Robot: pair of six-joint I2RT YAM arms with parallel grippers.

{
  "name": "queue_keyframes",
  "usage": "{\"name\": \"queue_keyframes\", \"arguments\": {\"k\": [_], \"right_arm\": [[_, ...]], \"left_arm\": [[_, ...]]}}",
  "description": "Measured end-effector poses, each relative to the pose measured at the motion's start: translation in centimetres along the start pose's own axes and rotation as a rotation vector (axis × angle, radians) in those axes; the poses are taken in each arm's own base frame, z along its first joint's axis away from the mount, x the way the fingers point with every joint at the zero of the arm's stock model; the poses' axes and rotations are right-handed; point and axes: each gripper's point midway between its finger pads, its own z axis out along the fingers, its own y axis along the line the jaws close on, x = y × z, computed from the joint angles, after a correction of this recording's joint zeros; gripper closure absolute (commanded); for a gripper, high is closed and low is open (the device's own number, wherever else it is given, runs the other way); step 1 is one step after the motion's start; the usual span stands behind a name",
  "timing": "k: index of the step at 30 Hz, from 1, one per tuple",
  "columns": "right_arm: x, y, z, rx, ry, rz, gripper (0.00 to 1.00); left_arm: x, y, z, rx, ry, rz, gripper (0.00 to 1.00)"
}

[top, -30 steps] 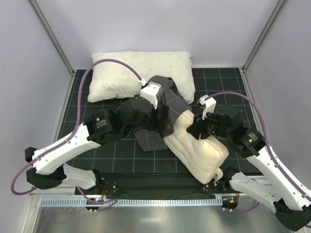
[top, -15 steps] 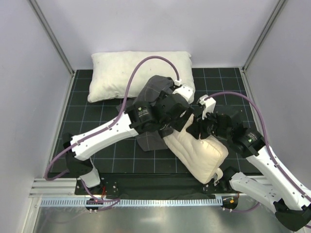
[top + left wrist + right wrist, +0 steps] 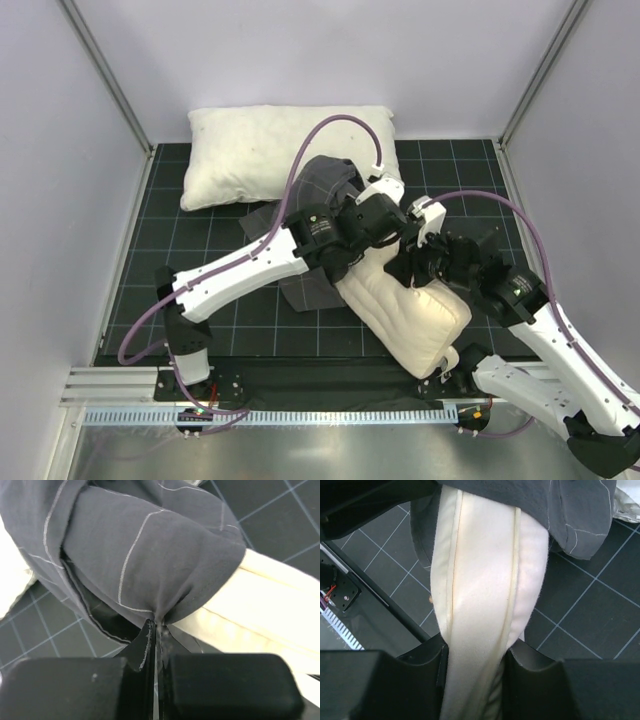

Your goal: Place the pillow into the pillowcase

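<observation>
The cream pillow (image 3: 415,315) lies bunched at the front right of the mat, reaching over its front edge, its far end tucked under the dark grey grid-patterned pillowcase (image 3: 322,182). My left arm reaches across the case. The left gripper (image 3: 392,228) is shut on a pinch of pillowcase (image 3: 150,555) fabric at the edge where the pillow (image 3: 270,595) comes out; the left gripper (image 3: 156,630) has cloth squeezed between its pads. My right gripper (image 3: 408,268) is shut on the pillow's upper side. In the right wrist view the right gripper (image 3: 475,665) clamps a thick cream fold of the pillow (image 3: 480,570), with the pillowcase (image 3: 570,510) draped just beyond.
A larger plain white pillow (image 3: 270,145) lies along the back of the black gridded mat (image 3: 200,290), touching the pillowcase. Metal posts and grey walls close in the sides. A toothed rail (image 3: 300,415) runs along the near edge by the arm bases.
My left arm has swung right across the pillowcase and its gripper has gone from open to shut on the fabric by the pillow. The right arm and pillow have stayed put.
</observation>
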Motion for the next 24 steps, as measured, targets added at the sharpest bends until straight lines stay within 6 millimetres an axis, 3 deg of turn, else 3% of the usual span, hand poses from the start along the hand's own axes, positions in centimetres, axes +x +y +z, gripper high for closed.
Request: {"name": "queue_keyframes", "arguments": {"k": [9,14,19,24], "right_arm": [[-0.4,-0.4,-1.6,0.028,-0.049,-0.03,0.96],[-0.8,-0.1,-2.9,0.017,-0.114,-0.045,0.96],[-1.0,-0.2,-1.6,0.005,-0.163,-0.047,0.96],[-1.7,-0.3,-0.8,0.008,-0.199,-0.044,0.96]], "left_arm": [[-1.5,-3.7,-2.2,0.279,-0.003,-0.09,1.0],[-2.9,-5.6,-6.5,0.524,-0.052,-0.204,1.0],[-4.3,-8.0,-11.0,0.756,-0.09,-0.269,1.0],[-2.5,-9.6,-9.7,0.787,-0.035,-0.271,1.0]]}}
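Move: The pillow's top end, pinched in the right fingers, lies some 8 cm back and 8 cm right of the left hand and about 3 cm lower; the left fingers already hold the pillowcase's edge. The pillowcase's body hangs about 9 cm left of the left hand, level with it and 10 cm below. The big white pillow lies about 23 cm ahead, 14 cm left and 20 cm down. From the right hand, the pillowcase mouth is roughly 7 cm ahead, 7 cm left and slightly higher. The pillowcase's edge, still pinched shut in the left fingers, is drawn back some 11 cm and right 7 cm towards the right gripper, over the pillow's end, rising nearly 8 cm before starting down. Meanwhile the left wrist rolls, tips down and turns clockwise. The right hand keeps its grip on the pillow, gives back and right a little, then returns, ending 2 cm higher with fingers tipped up about 10 degrees. ##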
